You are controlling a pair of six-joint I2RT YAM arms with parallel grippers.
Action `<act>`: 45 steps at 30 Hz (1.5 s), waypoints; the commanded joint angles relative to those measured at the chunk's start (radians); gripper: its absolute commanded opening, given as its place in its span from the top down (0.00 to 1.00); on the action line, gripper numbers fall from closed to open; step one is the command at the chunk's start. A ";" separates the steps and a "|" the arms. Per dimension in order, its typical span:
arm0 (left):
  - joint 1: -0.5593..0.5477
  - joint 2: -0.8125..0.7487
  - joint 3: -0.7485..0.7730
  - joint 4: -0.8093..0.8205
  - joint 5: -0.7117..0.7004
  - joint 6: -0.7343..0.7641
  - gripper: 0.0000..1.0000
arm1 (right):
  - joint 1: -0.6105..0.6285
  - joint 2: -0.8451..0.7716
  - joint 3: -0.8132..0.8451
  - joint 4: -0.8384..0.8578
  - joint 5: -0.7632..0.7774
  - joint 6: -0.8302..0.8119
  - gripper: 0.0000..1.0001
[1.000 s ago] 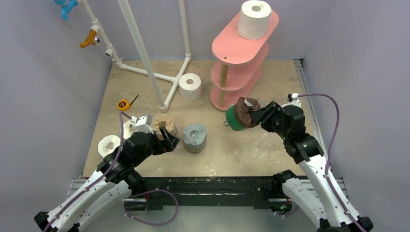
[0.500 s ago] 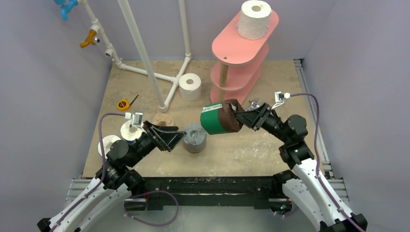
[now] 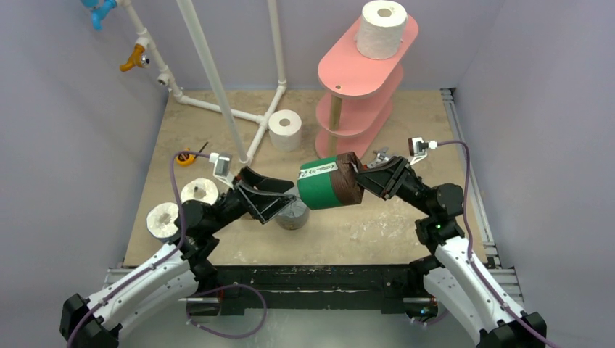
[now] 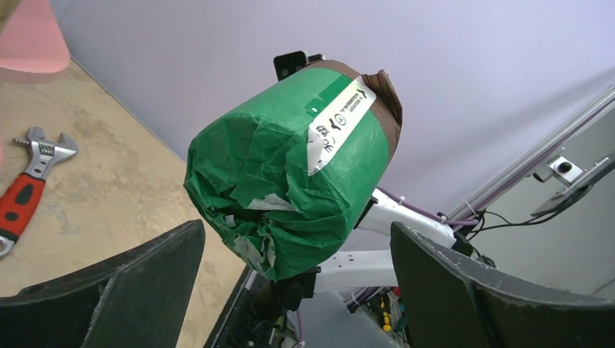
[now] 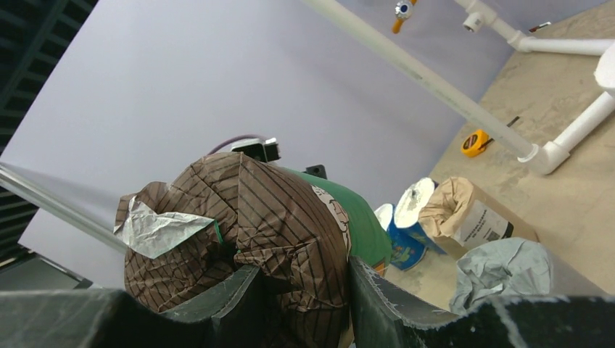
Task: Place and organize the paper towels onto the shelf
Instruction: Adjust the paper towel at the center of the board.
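My right gripper [image 3: 357,181] is shut on the brown-papered end of a green-wrapped paper towel roll [image 3: 324,185], held on its side above the floor. In the right wrist view the fingers [image 5: 373,290] pinch that crumpled end [image 5: 254,217]. My left gripper [image 3: 292,194] stands wide open facing the roll's green end [image 4: 290,181], which sits just ahead of its spread fingers [image 4: 450,279], not touching. The pink shelf [image 3: 360,80] stands behind with one white roll [image 3: 381,29] on top. A grey roll [image 3: 294,215] lies below the grippers.
Another white roll [image 3: 285,129] stands by the white pipe frame [image 3: 217,80]. Two white-topped rolls [image 3: 199,191] [image 3: 163,217] sit at the left. A tan roll [image 5: 471,214] and a blue-wrapped roll [image 5: 406,235] show past the green one. A red-handled wrench [image 4: 25,192] and a yellow tape measure [image 5: 475,141] lie on the floor.
My right arm swung the green roll left, away from the shelf, and turned it on its side. My left gripper rose higher, stayed wide open and moved toward it.
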 commanded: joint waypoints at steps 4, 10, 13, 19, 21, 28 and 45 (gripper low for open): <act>-0.004 0.100 0.039 0.236 0.097 -0.092 0.04 | 0.001 -0.016 -0.002 0.136 0.003 0.057 0.60; -0.004 0.157 0.054 0.316 0.136 -0.144 0.06 | 0.000 -0.010 0.001 0.131 0.009 0.052 0.60; -0.004 0.178 0.062 0.354 0.156 -0.167 0.07 | 0.001 -0.004 0.006 0.127 0.010 0.049 0.60; -0.004 0.218 0.082 0.405 0.200 -0.201 0.12 | 0.001 0.001 0.004 0.112 0.018 0.040 0.61; -0.005 0.229 0.086 0.412 0.209 -0.207 0.12 | 0.001 0.002 -0.001 0.111 0.022 0.039 0.61; -0.026 0.295 0.101 0.432 0.226 -0.219 0.14 | 0.003 -0.003 -0.001 0.080 0.026 0.013 0.61; -0.067 0.385 0.138 0.461 0.227 -0.201 0.34 | 0.004 -0.033 0.012 -0.076 0.006 -0.087 0.58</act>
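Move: The held green-and-brown paper towel has its middle about 11 cm to the right of the open left gripper, some 3 cm farther out and a few centimetres higher, green end facing it. From the right hand, which already pinches its brown end, the middle lies about 8 cm left, 2 cm back and slightly higher. The grey roll stands roughly 22 cm below the left gripper, about 4 cm ahead and 1 cm right; the tan roll is another 13 cm left of the grey one and 3 cm farther out. Bring the left gripper about 5 cm to the right, up to the paper towel's green end, lifting and easing back a little midway, then sinking slightly as it pushes in. Turn it some 20 degrees clockwise on the way and draw the wide fingers in by about a third, around the edge of the crumpled end. Keep the right hand nearly still, its hold on the brown end unchanged. ##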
